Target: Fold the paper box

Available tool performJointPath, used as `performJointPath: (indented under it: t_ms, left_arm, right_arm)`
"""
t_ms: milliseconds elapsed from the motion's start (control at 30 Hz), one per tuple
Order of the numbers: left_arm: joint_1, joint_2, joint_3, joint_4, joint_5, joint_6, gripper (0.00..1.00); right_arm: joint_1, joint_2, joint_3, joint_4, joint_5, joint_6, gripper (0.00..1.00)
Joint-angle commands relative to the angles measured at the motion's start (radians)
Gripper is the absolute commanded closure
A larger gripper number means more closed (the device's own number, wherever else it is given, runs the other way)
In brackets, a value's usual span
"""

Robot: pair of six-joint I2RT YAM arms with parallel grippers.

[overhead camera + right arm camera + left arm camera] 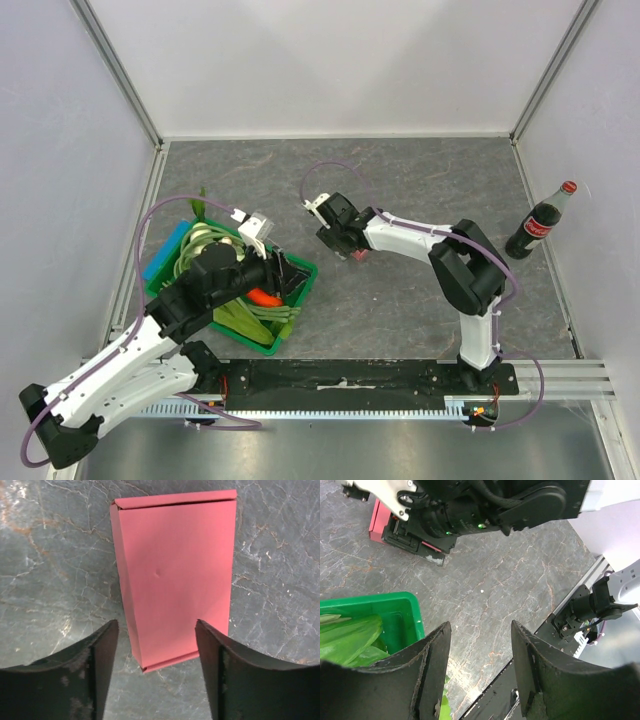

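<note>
The paper box (pixel 175 575) is a pink closed rectangular box lying flat on the grey marbled table, its end flaps tucked in. My right gripper (pixel 156 622) is open directly over the box's near end, one finger on each side, gripping nothing. In the top view only a pink sliver of the box (pixel 359 255) shows beneath the right gripper (pixel 345 245). My left gripper (pixel 480 625) is open and empty, hovering by the corner of the green crate (pixel 395 602). The left wrist view also catches the box (pixel 377 520) under the right arm's wrist.
The green crate (pixel 268 348) of vegetables stands at the front left under my left gripper (pixel 295 275). A cola bottle (pixel 540 222) stands upright by the right wall. A black base strip (pixel 350 375) runs along the near edge.
</note>
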Motion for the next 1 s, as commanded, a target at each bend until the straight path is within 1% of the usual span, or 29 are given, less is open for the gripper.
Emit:
performJointPath:
  t_ms: [0,100,167,200,300,433,467,533,600,733,833,867,933,967]
  left_arm:
    - [-0.001,-0.032,-0.003,-0.01,-0.014,0.033,0.41]
    - [-0.001,-0.035,-0.001,-0.015,-0.012,0.034,0.42]
    - [-0.001,-0.032,0.003,-0.015,-0.009,0.036,0.41]
    - [-0.001,-0.025,0.005,-0.013,-0.006,0.036,0.41]
    - [-0.001,-0.015,0.017,-0.013,0.001,0.04,0.42]
    - [-0.001,-0.018,0.031,-0.023,0.003,0.045,0.42]
    - [-0.001,-0.021,0.031,-0.027,0.002,0.047,0.42]
    - [-0.001,-0.032,0.025,-0.033,-0.006,0.047,0.42]
    - [-0.001,-0.031,0.02,-0.035,-0.006,0.047,0.42]
    - [-0.001,-0.031,0.023,-0.035,-0.003,0.045,0.42]
    - [-0.001,-0.031,0.022,-0.03,-0.011,0.047,0.42]
    - [-0.001,-0.028,0.022,-0.029,-0.009,0.047,0.42]
    - [-0.001,-0.023,0.018,-0.024,-0.006,0.048,0.42]
    - [-0.001,-0.02,0.018,-0.021,-0.006,0.048,0.42]
  right_arm:
    - [0.01,0.036,0.074,-0.001,0.052,-0.072,0.32]
    - [0.019,0.058,0.087,0.001,0.056,-0.075,0.31]
    - [0.033,0.074,0.106,0.002,0.062,-0.079,0.29]
    - [0.037,0.082,0.113,0.002,0.069,-0.079,0.27]
    - [0.046,0.119,0.156,-0.004,0.12,-0.058,0.27]
    - [0.043,0.151,0.175,-0.019,0.172,-0.03,0.33]
    - [0.042,0.154,0.172,-0.021,0.199,-0.02,0.37]
    - [0.03,0.157,0.16,-0.027,0.204,0.004,0.4]
    - [0.016,0.157,0.153,-0.032,0.207,0.054,0.42]
    - [-0.035,0.156,0.147,-0.078,0.166,0.175,0.48]
    - [-0.07,0.139,0.117,-0.108,0.117,0.252,0.49]
    - [-0.081,0.136,0.104,-0.117,0.103,0.33,0.5]
    - [-0.11,0.113,0.066,-0.163,0.085,0.42,0.57]
    - [-0.119,0.099,0.043,-0.17,0.08,0.491,0.58]
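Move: Just ahead of the right hand lies the folded paper box, its middle about 4 cm forward, 1 cm right and 3 cm lower. Beside that hand's way, the vegetable tray's middle is some 23 cm left and 9 cm back, and the carrot in it roughly 17 cm left and 11 cm back. From the left hand, the box lies around 20 cm ahead, 11 cm right and 22 cm down. Working at the near, left part of the paper box, the right hand goes forward about 4 cm and sinks 1 cm, first easing left 2 cm, then swinging right past its start with a turn of some 20 degrees clockwise. The fingers narrow to about half open, one along the box's left side, the other over its top, taking the box along. ##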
